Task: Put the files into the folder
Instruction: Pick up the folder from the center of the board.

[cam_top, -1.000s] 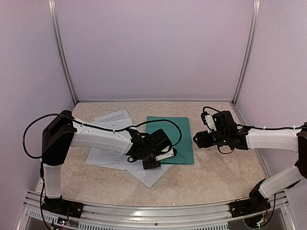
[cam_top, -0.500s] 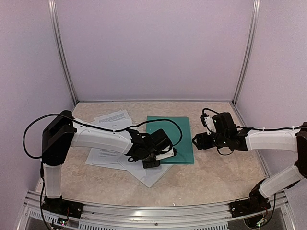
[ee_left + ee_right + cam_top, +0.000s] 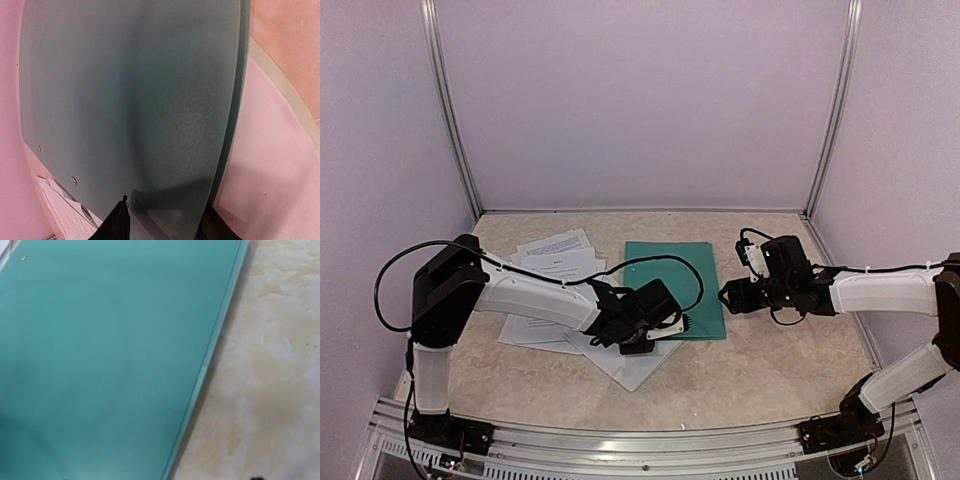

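The folder, dark teal, lies closed and flat on the table's middle. White printed files are spread to its left and under my left arm, and one sheet sticks out toward the front. My left gripper is at the folder's near left corner. In the left wrist view its fingers stand apart low over the folder, with printed sheets at the lower left. My right gripper hovers open at the folder's right edge, holding nothing.
Pale walls with metal posts close in the marble table on three sides. An aluminium rail runs along the near edge. A black cable loops over the folder from my left arm.
My left gripper slid a little right along the folder's near corner and its jaws narrowed. The right gripper barely moved, staying beside the folder's right edge.
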`<action>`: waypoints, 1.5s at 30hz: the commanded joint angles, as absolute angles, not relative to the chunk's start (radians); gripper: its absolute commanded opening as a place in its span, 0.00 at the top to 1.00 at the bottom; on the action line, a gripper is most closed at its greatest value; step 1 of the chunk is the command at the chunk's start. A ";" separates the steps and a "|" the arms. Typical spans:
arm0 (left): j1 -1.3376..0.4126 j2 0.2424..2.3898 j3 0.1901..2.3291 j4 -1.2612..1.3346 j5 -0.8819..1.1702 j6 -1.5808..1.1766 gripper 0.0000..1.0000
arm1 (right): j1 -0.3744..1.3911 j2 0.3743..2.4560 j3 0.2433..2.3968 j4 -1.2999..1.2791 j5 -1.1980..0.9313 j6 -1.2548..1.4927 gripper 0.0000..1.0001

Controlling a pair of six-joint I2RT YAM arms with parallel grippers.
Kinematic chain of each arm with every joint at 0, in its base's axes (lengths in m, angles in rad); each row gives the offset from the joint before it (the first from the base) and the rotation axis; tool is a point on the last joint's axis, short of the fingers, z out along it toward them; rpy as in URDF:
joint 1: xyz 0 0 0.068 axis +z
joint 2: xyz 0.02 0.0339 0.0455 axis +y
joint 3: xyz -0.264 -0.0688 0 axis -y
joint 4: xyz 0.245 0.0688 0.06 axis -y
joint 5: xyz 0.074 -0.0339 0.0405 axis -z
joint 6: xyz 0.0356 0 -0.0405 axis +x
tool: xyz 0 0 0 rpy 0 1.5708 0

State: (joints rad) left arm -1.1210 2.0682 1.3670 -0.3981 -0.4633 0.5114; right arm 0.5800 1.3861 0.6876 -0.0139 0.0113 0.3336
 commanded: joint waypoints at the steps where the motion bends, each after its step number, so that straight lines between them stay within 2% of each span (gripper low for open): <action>1: -1.135 2.095 1.344 -0.337 -0.509 0.552 0.58 | 0.571 1.389 0.680 -0.003 0.003 0.338 0.26; 6: -1.137 2.100 1.344 -0.327 -0.519 0.557 0.62 | 0.571 1.395 0.680 -0.003 0.002 0.339 0.26; 17: -1.157 2.139 1.283 -0.158 -0.588 0.634 0.64 | 0.571 1.401 0.670 0.024 -0.030 0.344 0.26; 27: -1.170 2.160 1.242 -0.045 -0.624 0.655 0.84 | 0.570 1.384 0.670 0.009 -0.015 0.344 0.26; 32: -1.172 2.109 1.223 -0.028 -0.639 0.629 0.99 | 0.567 1.358 0.684 -0.016 0.016 0.368 0.25; 37: -1.171 2.056 1.215 -0.062 -0.627 0.520 1.00 | 0.559 1.355 0.739 -0.052 0.017 0.402 0.23; 45: -1.162 1.918 1.177 -0.111 -0.567 0.196 1.00 | 0.518 1.355 0.785 -0.054 0.002 0.483 0.23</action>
State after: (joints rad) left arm -1.1698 1.9965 1.2171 -0.0677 -0.6281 0.4141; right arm 0.5472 1.3743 0.7593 -0.0349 0.0006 0.4213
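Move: The green folder lies flat with its near edge between the half-open left fingers. Its middle is about 15 cm ahead of the left hand, 8 cm to its right and 2 cm lower. Under it, the half-covered clipboard is centred roughly 8 cm ahead and 2 cm right; the loose papers lie some 14 cm ahead and 19 cm left. From the right hand the folder's middle is about 10 cm ahead, 15 cm left and 11 cm down. Ease the left gripper about 2 cm right and slightly forward along the folder's near edge while tipping the fingers up some 15 degrees, then close them to pinch the upper cover. Keeping that pinch, raise it about 4 cm, rolling the hand's left side down. Late on, lift the empty, open right hand about 3 cm, easing forward. ##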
